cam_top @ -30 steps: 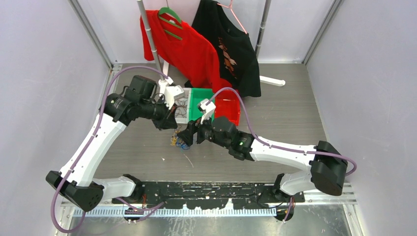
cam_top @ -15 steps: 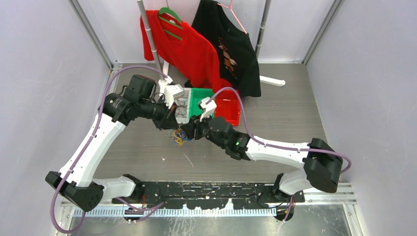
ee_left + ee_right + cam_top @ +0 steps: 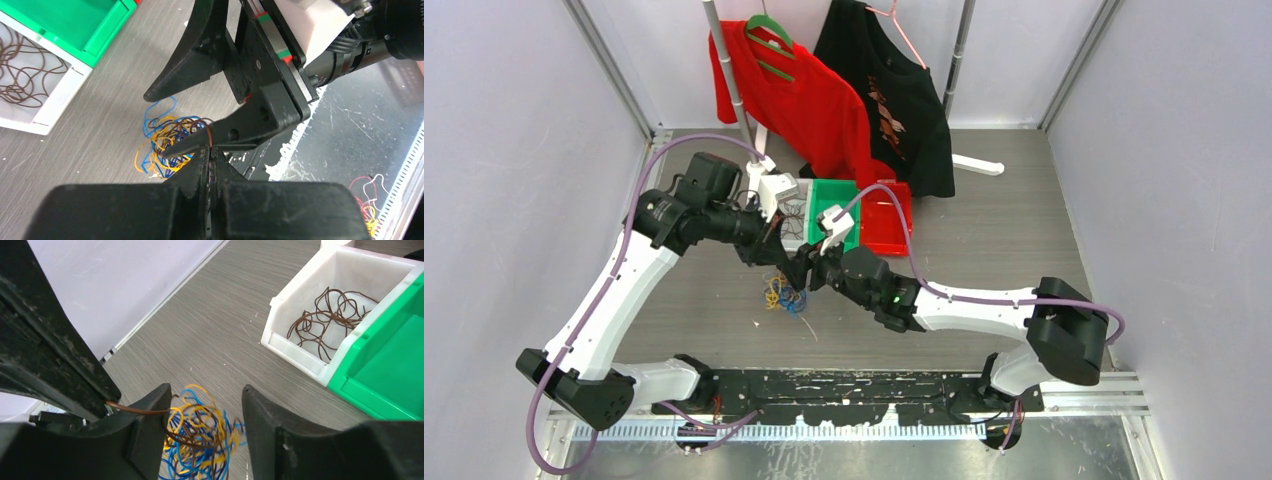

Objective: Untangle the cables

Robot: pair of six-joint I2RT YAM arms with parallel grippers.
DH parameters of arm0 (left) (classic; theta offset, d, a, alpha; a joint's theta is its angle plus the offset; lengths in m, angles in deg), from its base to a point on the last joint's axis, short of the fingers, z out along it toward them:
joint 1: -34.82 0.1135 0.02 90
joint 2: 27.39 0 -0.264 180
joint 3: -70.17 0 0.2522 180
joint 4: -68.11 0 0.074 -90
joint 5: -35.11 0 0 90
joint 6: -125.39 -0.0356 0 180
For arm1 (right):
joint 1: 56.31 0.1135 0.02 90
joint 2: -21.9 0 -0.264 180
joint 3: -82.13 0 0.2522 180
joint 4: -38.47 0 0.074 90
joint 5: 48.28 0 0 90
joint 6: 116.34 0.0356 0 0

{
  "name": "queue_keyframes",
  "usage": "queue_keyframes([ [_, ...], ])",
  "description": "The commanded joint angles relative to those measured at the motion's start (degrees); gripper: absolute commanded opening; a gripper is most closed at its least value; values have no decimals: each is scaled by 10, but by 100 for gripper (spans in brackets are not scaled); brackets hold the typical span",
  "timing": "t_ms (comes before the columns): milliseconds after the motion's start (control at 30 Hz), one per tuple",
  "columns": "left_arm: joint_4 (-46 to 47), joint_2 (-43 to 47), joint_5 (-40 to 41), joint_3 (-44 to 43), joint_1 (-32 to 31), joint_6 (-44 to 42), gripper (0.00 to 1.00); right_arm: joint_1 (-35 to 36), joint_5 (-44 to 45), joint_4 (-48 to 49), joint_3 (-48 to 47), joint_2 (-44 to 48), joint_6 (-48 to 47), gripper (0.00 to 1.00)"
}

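The cables are a small clump of yellow, blue and brown strands low over the grey table. One brown strand runs up from the clump into my left gripper, which is shut on it. My right gripper is open just beside the left one. Its jaws stand wide, with the clump below and between them, blurred. The brown strand passes across its left finger. From above, the left gripper and right gripper almost meet.
A white bin holding loose brown cables stands just behind the grippers, with a green bin and a red bin to its right. Red and black shirts hang on a rack at the back.
My right arm has reached left towards the left gripper, and its jaws have narrowed then widened. The clump now hangs lower and more spread. The left arm has barely moved.
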Motion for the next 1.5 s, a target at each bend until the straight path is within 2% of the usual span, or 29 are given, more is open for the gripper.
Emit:
queue_keyframes([
  [0,-13,13,-43,-19,-2,-3,0,15,80,77,2,1,-22,55],
  [100,-30,15,-64,-22,-2,-17,0,18,97,90,7,2,-24,45],
  [200,-40,18,-70,-21,-2,-27,0,19,96,78,9,14,-26,30],
  [333,-29,27,-33,-10,-2,-38,0,19,105,33,22,51,-34,16],
  [533,-16,35,47,1,-2,-70,0,19,84,-42,34,108,-47,11],
  [600,-6,39,56,8,-2,-70,0,19,73,-67,29,116,-41,5],
  [633,1,41,55,12,-2,-68,6,19,65,-78,24,118,-37,2],
  [700,5,43,40,24,-2,-59,29,19,35,-103,8,120,-30,1],
  [800,12,49,-9,43,-2,-42,59,19,2,-139,-26,113,-20,1],
  [933,13,53,-68,64,-2,-31,77,19,-36,-177,-64,107,-15,1],
  [1067,20,61,-104,83,-2,-42,81,19,-72,-182,-76,108,-9,1],
  [1467,-19,63,-41,58,-1,-186,77,19,-148,-234,-113,97,-10,1],
])
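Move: The stretch of brown cable for the right gripper to take lies between its open fingers, about 2 cm back and 1 cm left; the tangle is straight below, about 11 cm down. From the left gripper, which holds the cable's upper end, that stretch is some 2 cm ahead and 5 cm lower, with the tangle 2 cm ahead and about 16 cm down. The white bin stands roughly 19 cm ahead of the left gripper and 1 cm right, the green one 10 cm right. Shut the right gripper on the brown cable just under the left fingertips while drawing it a few centimetres right, then open the left fingers wide to let go, backing them about 3 cm towards the base and 3 cm down. Carry the cable back and up with the right, ending some 6 cm back and 4 cm higher, turning about 15 degrees counter-clockwise. ##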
